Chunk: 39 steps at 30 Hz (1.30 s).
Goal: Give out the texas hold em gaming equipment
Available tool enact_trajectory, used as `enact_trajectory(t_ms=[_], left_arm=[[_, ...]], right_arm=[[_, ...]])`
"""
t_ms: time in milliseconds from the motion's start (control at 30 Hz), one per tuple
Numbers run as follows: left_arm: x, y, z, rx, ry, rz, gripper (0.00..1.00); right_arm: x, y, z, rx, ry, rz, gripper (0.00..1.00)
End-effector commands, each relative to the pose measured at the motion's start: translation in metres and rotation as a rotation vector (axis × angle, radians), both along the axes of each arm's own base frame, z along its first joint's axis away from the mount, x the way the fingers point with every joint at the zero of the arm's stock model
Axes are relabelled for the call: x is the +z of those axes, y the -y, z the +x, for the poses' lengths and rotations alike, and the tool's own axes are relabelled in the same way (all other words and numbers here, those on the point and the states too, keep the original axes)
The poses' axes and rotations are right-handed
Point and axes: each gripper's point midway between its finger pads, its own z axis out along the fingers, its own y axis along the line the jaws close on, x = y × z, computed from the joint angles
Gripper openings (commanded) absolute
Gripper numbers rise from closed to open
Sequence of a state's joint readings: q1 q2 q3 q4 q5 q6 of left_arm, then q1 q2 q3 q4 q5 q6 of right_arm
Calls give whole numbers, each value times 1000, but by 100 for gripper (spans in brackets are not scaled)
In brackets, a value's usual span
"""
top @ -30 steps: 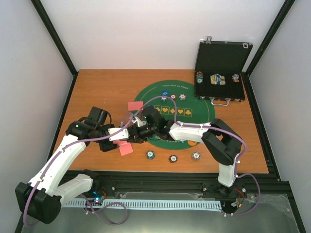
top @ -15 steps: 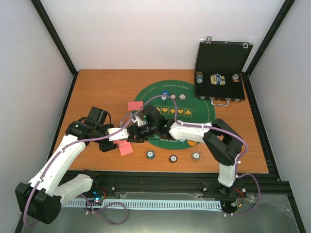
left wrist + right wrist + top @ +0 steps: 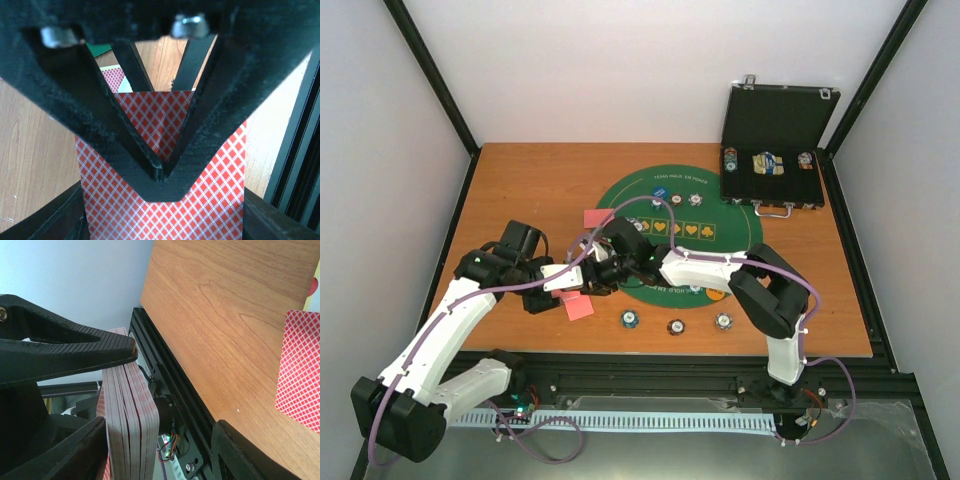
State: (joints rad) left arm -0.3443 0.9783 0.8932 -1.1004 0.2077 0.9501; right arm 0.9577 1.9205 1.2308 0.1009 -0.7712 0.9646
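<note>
A thick deck of red-backed playing cards (image 3: 165,205) fills the left wrist view, and my left gripper (image 3: 159,172) is shut on it above the table's near-left part (image 3: 570,283). My right gripper (image 3: 599,274) reaches in from the right and meets the left one. In the right wrist view the deck (image 3: 130,425) stands edge-on inside my right gripper (image 3: 157,440), which is open, with a gap on the deck's right side. Single red-backed cards lie face down on the wood (image 3: 579,308) (image 3: 597,217) (image 3: 300,365). Three poker chips (image 3: 676,326) sit near the front edge.
The round green mat (image 3: 715,215) carries three more chips (image 3: 676,199) at its far side and an orange disc (image 3: 716,294) under the right arm. The open black case (image 3: 775,160) stands at the back right. Black frame rails (image 3: 175,390) border the table.
My right gripper has slid left, closer onto the deck held by the left gripper, and its jaws have widened a little. The left arm has stayed put.
</note>
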Motion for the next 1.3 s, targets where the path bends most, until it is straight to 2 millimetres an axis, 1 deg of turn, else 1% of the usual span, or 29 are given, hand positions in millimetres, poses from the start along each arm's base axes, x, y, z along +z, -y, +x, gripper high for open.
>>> enact_trajectory(t_ms=[0, 233, 400, 633, 767, 967, 1100, 1267], left_arm=[[19, 6, 7, -31, 72, -34, 32], [22, 6, 6, -33, 84, -35, 32], [22, 6, 7, -33, 84, -37, 32], [22, 7, 9, -32, 80, -37, 32], [19, 6, 9, -32, 79, -27, 32], [14, 4, 10, -32, 78, -15, 31], [12, 4, 10, -30, 74, -12, 32], [12, 3, 10, -31, 76, -9, 32]], right_arm=[[-15, 1, 1, -1, 0, -50, 56], [-29, 24, 8, -35, -2, -99, 53], [-31, 37, 11, -56, 0, -112, 51], [-24, 40, 12, -60, 11, -106, 50], [-19, 42, 11, -57, 23, -111, 43], [-8, 45, 11, -63, 35, -104, 24], [0, 46, 11, -65, 45, -97, 16], [4, 50, 9, -63, 52, -105, 6]])
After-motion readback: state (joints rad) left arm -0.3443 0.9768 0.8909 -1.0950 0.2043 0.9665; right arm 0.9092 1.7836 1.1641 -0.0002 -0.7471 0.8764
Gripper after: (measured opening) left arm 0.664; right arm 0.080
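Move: The left hand holds the deck, its middle only about 2 cm to the right of that hand point. The open right fingers already reach around the deck's free end, its middle about 3 cm to the left of the right hand point. From the right hand, a dealt card lies on the table about 13 cm below and 3 cm back. The blue chip stack is roughly 11 cm right and 7 cm back, another dealt card some 17 cm forward and 4 cm right, both equally low. Rightward, drawing back along the deck's face towards its free end by about 3.5 cm, the right hand then also rises some 2 cm while its fingers go from half open to nearly shut, pinching the top card's free end. The left hand stays put and keeps its grip on the deck's sides. ##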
